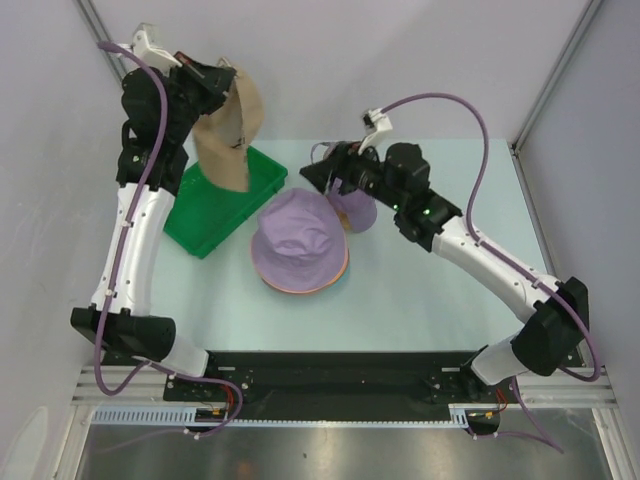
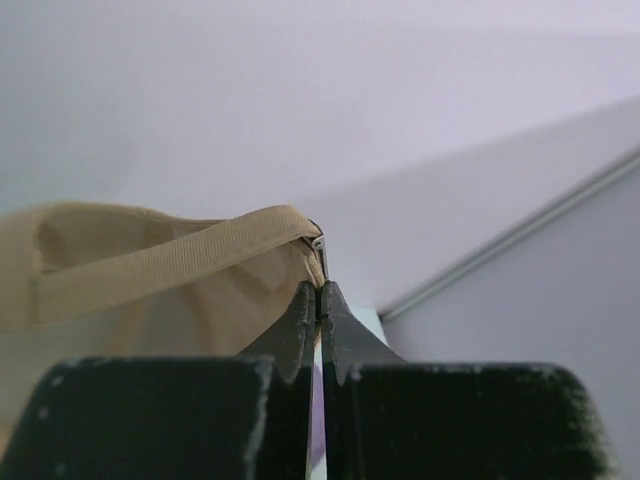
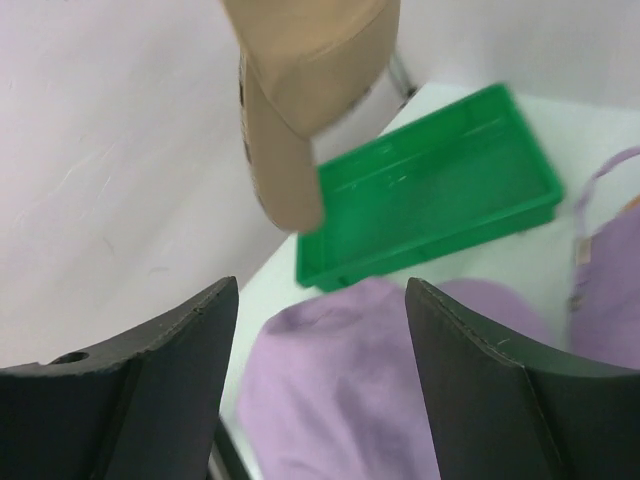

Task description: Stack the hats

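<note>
A tan baseball cap [image 1: 228,130] hangs in the air over the green tray [image 1: 215,215], with my left gripper [image 1: 222,78] shut on its back strap. In the left wrist view the jaws [image 2: 318,292] pinch the cap [image 2: 150,265] by the strap's end. A lavender bucket hat [image 1: 298,238] tops a stack at the table's middle, with orange and pink brims [image 1: 305,287] showing under it. My right gripper [image 1: 320,178] hovers open just behind that stack. The right wrist view shows its fingers apart above the lavender hat [image 3: 330,390], holding nothing.
The green tray [image 3: 440,200] lies at the back left by the wall. A second lavender cloth piece [image 1: 356,211] sits under my right wrist and shows at the right edge [image 3: 612,280] of its view. Walls close in on the left, back and right.
</note>
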You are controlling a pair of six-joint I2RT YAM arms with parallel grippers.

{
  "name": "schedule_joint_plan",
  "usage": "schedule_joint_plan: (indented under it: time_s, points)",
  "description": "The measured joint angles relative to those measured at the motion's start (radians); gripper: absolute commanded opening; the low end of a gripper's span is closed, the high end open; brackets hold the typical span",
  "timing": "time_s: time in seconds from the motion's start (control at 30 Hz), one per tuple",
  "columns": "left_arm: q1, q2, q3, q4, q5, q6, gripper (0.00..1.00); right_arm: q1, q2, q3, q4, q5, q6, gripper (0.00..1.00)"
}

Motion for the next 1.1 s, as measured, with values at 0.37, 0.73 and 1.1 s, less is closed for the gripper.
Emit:
schedule_joint_plan:
  time_s: [0.37,0.73,1.1]
  points:
    - [-0.129,-0.012,0.130,-0.008,0.000,-0.002,0.00,0.249,-0.100,-0.110,-0.003,0.204,-0.051,0.73]
    - [-0.254,-0.015,0.209,-0.027,-0.020,-0.009,0.00,0.513,-0.128,-0.101,0.066,0.728,-0.364,0.73]
    - [-0.298,-0.012,0.243,-0.063,-0.080,0.028,0.00,0.507,-0.129,-0.085,0.119,0.844,-0.475,0.74]
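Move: The left hand already holds the tan hat by its rim; the purple hat stack lies about 14 cm back, 12 cm right and 36 cm below that hand, and the green tray 3 cm ahead, 12 cm left, 49 cm below. From the open right hand, the hanging hat's middle is some 9 cm ahead and 16 cm left, about level. The stack is roughly 5 cm back, 4 cm left and 23 cm below it, the stand's purple hat 6 cm ahead, 10 cm right and 21 cm below. Up, right and back, roughly 9 cm each way, the left hand carries the pinched tan hat towards the right hand, fingers tipping up a little and turning clockwise. The right hand draws back about 12 cm and some 5 cm left, then eases part of the way forward and right again, swinging clockwise and tipping up some 20 degrees each, fingers staying open and facing the hat's hanging free edge. ##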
